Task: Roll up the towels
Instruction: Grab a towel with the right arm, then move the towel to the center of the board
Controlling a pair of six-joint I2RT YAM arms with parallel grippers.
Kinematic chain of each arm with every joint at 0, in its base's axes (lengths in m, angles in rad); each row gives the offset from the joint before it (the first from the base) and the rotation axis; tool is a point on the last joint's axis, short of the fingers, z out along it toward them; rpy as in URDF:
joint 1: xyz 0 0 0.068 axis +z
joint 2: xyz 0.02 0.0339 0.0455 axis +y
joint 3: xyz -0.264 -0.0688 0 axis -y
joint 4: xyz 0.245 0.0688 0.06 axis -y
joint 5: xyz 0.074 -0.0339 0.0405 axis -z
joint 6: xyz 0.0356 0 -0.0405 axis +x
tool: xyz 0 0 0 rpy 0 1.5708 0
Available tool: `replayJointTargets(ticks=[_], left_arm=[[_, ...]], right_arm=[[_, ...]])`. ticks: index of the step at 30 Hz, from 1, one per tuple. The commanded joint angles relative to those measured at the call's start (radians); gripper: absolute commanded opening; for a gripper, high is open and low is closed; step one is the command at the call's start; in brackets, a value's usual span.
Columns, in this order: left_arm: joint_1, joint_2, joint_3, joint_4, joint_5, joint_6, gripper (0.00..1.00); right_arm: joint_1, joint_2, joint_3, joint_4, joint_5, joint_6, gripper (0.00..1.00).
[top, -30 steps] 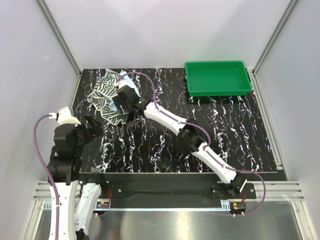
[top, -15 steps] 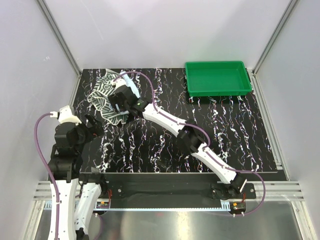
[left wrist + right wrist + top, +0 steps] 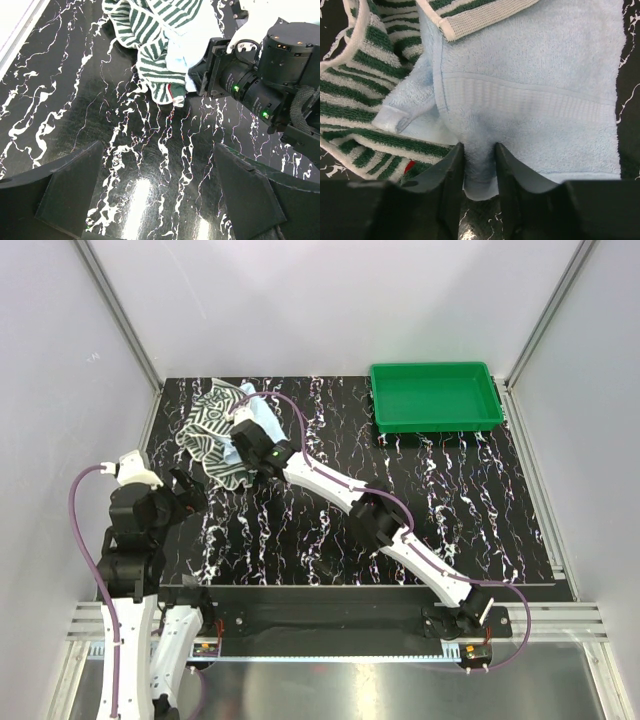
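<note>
The striped towel (image 3: 203,428), dark green and white, lies crumpled at the far left of the table. The pale blue towel (image 3: 262,412) lies partly on it. My right gripper (image 3: 243,437) is shut on a fold at the blue towel's near edge; the right wrist view shows its fingers (image 3: 451,172) pinching the blue cloth (image 3: 535,75), with the striped towel (image 3: 355,100) to the left. My left gripper (image 3: 190,495) is open and empty above bare table, nearer than the towels. In the left wrist view (image 3: 157,195) both towels (image 3: 150,30) and the right gripper (image 3: 210,75) show ahead.
A green plastic tray (image 3: 435,395) stands at the far right of the black marbled table (image 3: 450,500). The right arm (image 3: 340,485) stretches diagonally across the table's middle. White walls close in the left, back and right sides.
The right gripper has shifted a little farther onto the towels and turned, and more of the blue towel now shows beside it. The left arm has not moved.
</note>
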Motion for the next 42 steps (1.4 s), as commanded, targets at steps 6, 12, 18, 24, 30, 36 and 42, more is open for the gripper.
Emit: replayJointTargets(ticks=[6, 12, 18, 24, 30, 36, 42], left_arm=[[0.011, 0.019, -0.007, 0.055, 0.034, 0.014, 0.99], [0.013, 0.020, -0.007, 0.055, 0.034, 0.015, 0.99], [0.019, 0.026, -0.009, 0.055, 0.037, 0.017, 0.99], [0.020, 0.039, -0.009, 0.053, 0.036, 0.020, 0.99], [0.023, 0.080, -0.009, 0.056, 0.042, 0.018, 0.99], [0.013, 0.300, 0.011, 0.082, 0.098, -0.026, 0.99], [-0.180, 0.593, 0.051, 0.179, -0.019, -0.132, 0.99]], right_arm=[[0.009, -0.118, -0.055, 0.068, 0.086, -0.016, 0.17], [0.013, -0.251, -0.101, 0.088, 0.123, -0.080, 0.13], [0.018, -0.399, -0.112, 0.101, 0.129, -0.146, 0.00], [0.041, -0.558, -0.029, 0.051, 0.213, -0.281, 0.00], [0.088, -1.007, -0.461, 0.261, 0.364, -0.369, 0.00], [0.088, -1.314, -0.719, 0.111, 0.509, -0.294, 0.00], [0.090, -1.485, -1.011, -0.026, 0.500, -0.033, 0.00]])
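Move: The bunched near end of the blue towel lies between the right gripper's half-open fingers; the towel's middle is about 5 cm ahead, 5 cm to the right and 2 cm lower. The striped towels centre some 5 cm left and 3 cm ahead of that gripper, the green bin about 12 cm ahead and 47 cm right. From the left gripper, the striped towels lie roughly 26 cm ahead, 3 right and 20 below, the blue towel about 28 ahead, 13 right. Close the right fingers on the blue towel's bunched end and pinch it, then lift fast, about 45 cm up, swinging some 30 cm right towards the green bin and 16 cm back, tipping the fingers up roughly 35 degrees and dipping slightly last. Late on, send the open left gripper down and forward towards the striped towels, tilting it down. ##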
